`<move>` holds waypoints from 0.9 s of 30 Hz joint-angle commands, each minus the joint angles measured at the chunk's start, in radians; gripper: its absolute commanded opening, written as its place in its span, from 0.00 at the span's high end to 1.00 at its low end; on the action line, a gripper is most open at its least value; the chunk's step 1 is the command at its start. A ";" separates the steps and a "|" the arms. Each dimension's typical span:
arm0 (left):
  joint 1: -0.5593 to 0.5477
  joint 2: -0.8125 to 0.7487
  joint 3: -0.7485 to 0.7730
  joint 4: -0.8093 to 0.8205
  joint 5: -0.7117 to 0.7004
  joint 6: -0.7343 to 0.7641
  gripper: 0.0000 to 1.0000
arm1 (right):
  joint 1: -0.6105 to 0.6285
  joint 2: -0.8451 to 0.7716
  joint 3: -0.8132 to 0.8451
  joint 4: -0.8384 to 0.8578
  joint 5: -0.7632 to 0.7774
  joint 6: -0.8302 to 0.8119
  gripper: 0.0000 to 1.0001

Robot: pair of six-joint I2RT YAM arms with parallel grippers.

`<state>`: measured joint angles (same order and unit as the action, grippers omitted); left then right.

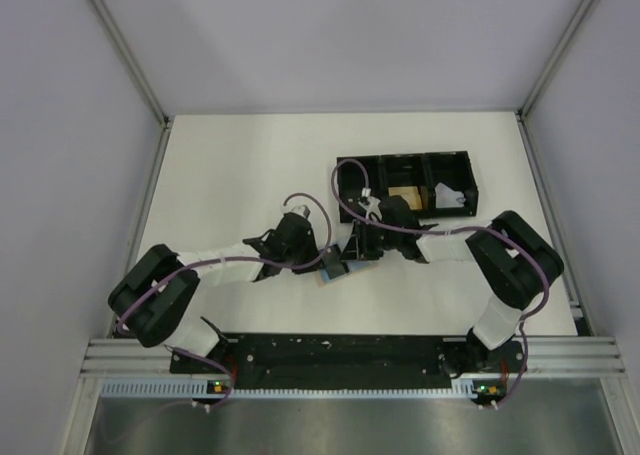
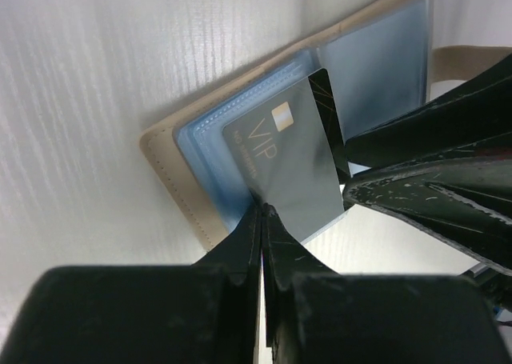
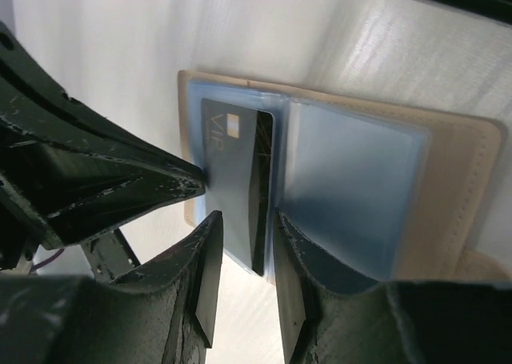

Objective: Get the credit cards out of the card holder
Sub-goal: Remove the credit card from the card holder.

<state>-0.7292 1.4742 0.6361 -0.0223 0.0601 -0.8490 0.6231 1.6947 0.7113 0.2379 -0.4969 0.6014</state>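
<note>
The card holder [image 2: 168, 160] lies open on the white table, tan outside with blue-grey pockets. A grey credit card [image 2: 288, 160] marked VIP sticks out slantwise from its left pocket. My left gripper [image 2: 262, 208] is shut at the middle of that card's left edge. In the right wrist view the same credit card [image 3: 232, 172] shows over the card holder [image 3: 464, 188]. My right gripper [image 3: 248, 218] stands open astride the card's dark edge, its right finger [image 3: 320, 276] over the right-hand pocket. From above, both grippers meet at the card holder [image 1: 340, 272].
A black three-compartment tray [image 1: 350, 170] stands just behind the right gripper. It holds an orange-tan block [image 1: 405, 197] in the middle and a white item [image 1: 447, 197] on the right. Grey walls close in the table on three sides.
</note>
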 commanded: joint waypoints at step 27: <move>-0.001 -0.017 -0.082 -0.013 -0.005 0.002 1.00 | -0.154 0.023 -0.176 0.391 -0.238 0.100 1.00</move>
<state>-0.7292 1.4761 0.5930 0.0566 0.0830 -0.8696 0.5014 1.7515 0.5476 0.5915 -0.7212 0.7258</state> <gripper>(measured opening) 0.008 0.007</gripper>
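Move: Just left of the right fingertips, roughly 3 cm away and 1 cm ahead, is the middle of the dark VIP credit card; its raised right edge stands between those open fingers. The card holder's middle is about 1 cm ahead and 1 cm right of the right hand, 1 cm lower, and the black box sits some 19 cm ahead and 13 cm right. From the left hand, the card's middle is about 2 cm ahead and 3 cm right, 1 cm below. Closing on the raised right edge of the VIP card, the right fingers pinch it from partly open to shut. The right hand first eases slightly left, then draws about 2.5 cm right, staying low, while the wrist tilts its fingertips up some 15 degrees. The left hand, already shut, stays low near the card's left edge and seems to press the holder. ##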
